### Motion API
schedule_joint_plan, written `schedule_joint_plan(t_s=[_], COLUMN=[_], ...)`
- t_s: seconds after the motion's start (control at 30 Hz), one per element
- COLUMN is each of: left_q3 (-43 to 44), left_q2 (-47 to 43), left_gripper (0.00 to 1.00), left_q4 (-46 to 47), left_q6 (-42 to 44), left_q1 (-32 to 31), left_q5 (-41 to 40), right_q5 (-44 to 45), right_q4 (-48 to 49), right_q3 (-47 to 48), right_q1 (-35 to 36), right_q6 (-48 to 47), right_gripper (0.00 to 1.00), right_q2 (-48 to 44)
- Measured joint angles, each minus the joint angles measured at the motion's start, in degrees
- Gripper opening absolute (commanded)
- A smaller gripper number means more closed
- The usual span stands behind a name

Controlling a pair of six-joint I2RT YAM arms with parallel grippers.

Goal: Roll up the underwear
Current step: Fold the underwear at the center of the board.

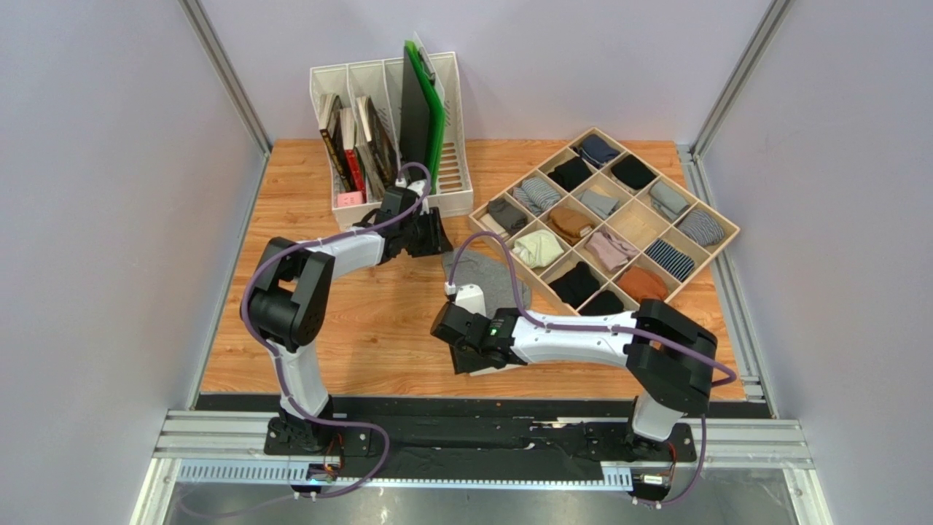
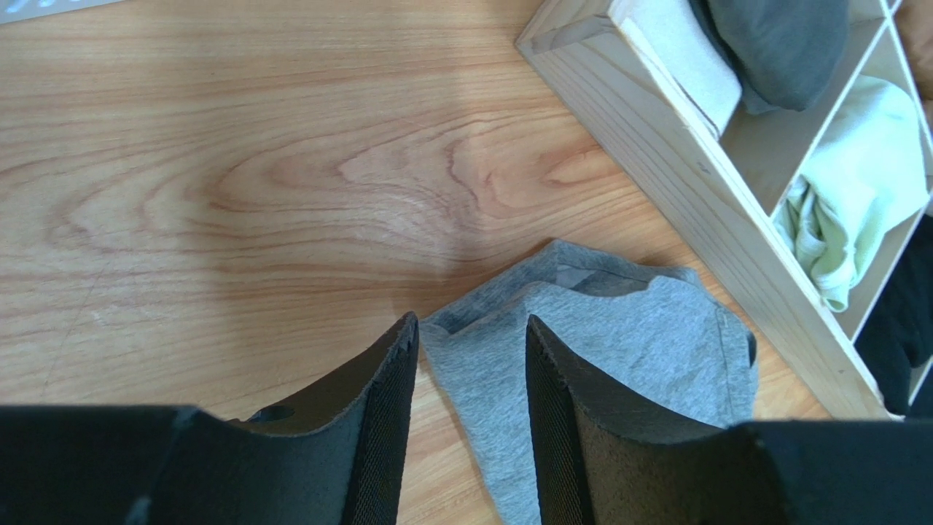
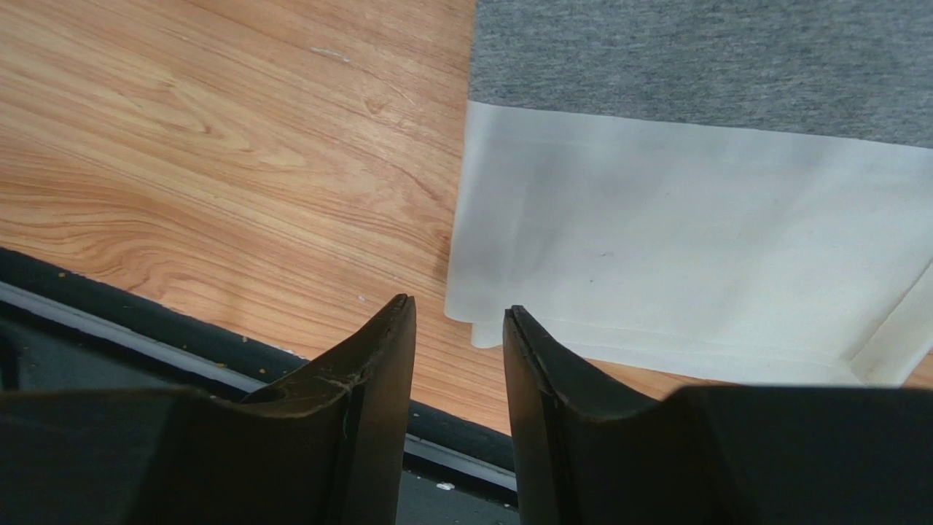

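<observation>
The heather-grey underwear (image 1: 495, 271) lies flat on the wooden table, with its white waistband (image 1: 471, 298) toward the near side. My left gripper (image 1: 434, 238) is at the garment's far left corner. In the left wrist view it (image 2: 471, 319) is open, and its fingers straddle a pointed grey corner of the underwear (image 2: 646, 339) that lies flat on the wood. My right gripper (image 1: 456, 328) is at the near edge. In the right wrist view it (image 3: 459, 304) is open with nothing between its fingers, its tips just short of the waistband's (image 3: 679, 241) folded corner.
A wooden grid organizer (image 1: 732, 230) with several rolled bundles stands right of the underwear; its wall (image 2: 679, 153) is close to the left gripper. A white file rack (image 1: 329, 88) with books and a green board (image 1: 422, 109) stands at the back. A black rail (image 3: 164, 328) borders the near table edge.
</observation>
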Motion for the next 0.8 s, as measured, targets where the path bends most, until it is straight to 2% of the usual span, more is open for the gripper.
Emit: schedule_joint_plan(t_s=[0.17, 0.37, 0.47, 0.57, 0.8], left_q3=[0.0, -0.2, -0.6, -1.1, -3.3], left_q2=[0.0, 0.0, 0.0, 0.0, 0.0], left_gripper=[0.47, 0.46, 0.46, 0.45, 0.42], left_q4=[0.8, 1.0, 1.1, 1.2, 2.4], left_q6=[-0.2, -0.2, -0.3, -0.3, -0.3], left_q1=[0.0, 0.1, 0.1, 0.1, 0.2], left_q5=[1.0, 1.0, 1.0, 1.0, 0.8], right_q5=[0.7, 1.3, 1.6, 1.8, 2.3], right_q4=[-2.4, -3.1, -3.4, -3.9, -4.7], right_q3=[1.1, 1.6, 1.6, 2.1, 2.8], right_q1=[0.3, 0.8, 1.0, 1.1, 1.1], right_q6=[0.0, 0.0, -0.1, 0.0, 0.0], right_gripper=[0.40, 0.36, 0.29, 0.08, 0.04], right_q2=[2.1, 4.0, 4.3, 4.7, 5.3])
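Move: The near-left corner of the folded underwear, white band end, is about 2 cm below my right hand and 1 cm to its right and nearer me; the band's middle is some 6 cm right and 3 cm ahead. The far-left grey corner lies about 4 cm below my left hand, 2 cm ahead and 1 cm right. From that hand, the green cloth in the wooden box is some 16 cm right and level with it, and the box's middle some 27 cm right and 2 cm ahead. I sink my right hand about 2 cm, sliding some 1 cm to its right, onto the near-left corner of the white band. The wrist rolls a little, its left side dipping. Then I close the half-open fingers almost shut and pinch the cloth. My left hand hovers by the far-left corner, fingers staying half open, then eases down and slightly back about 1.5 cm, not yet gripping. ##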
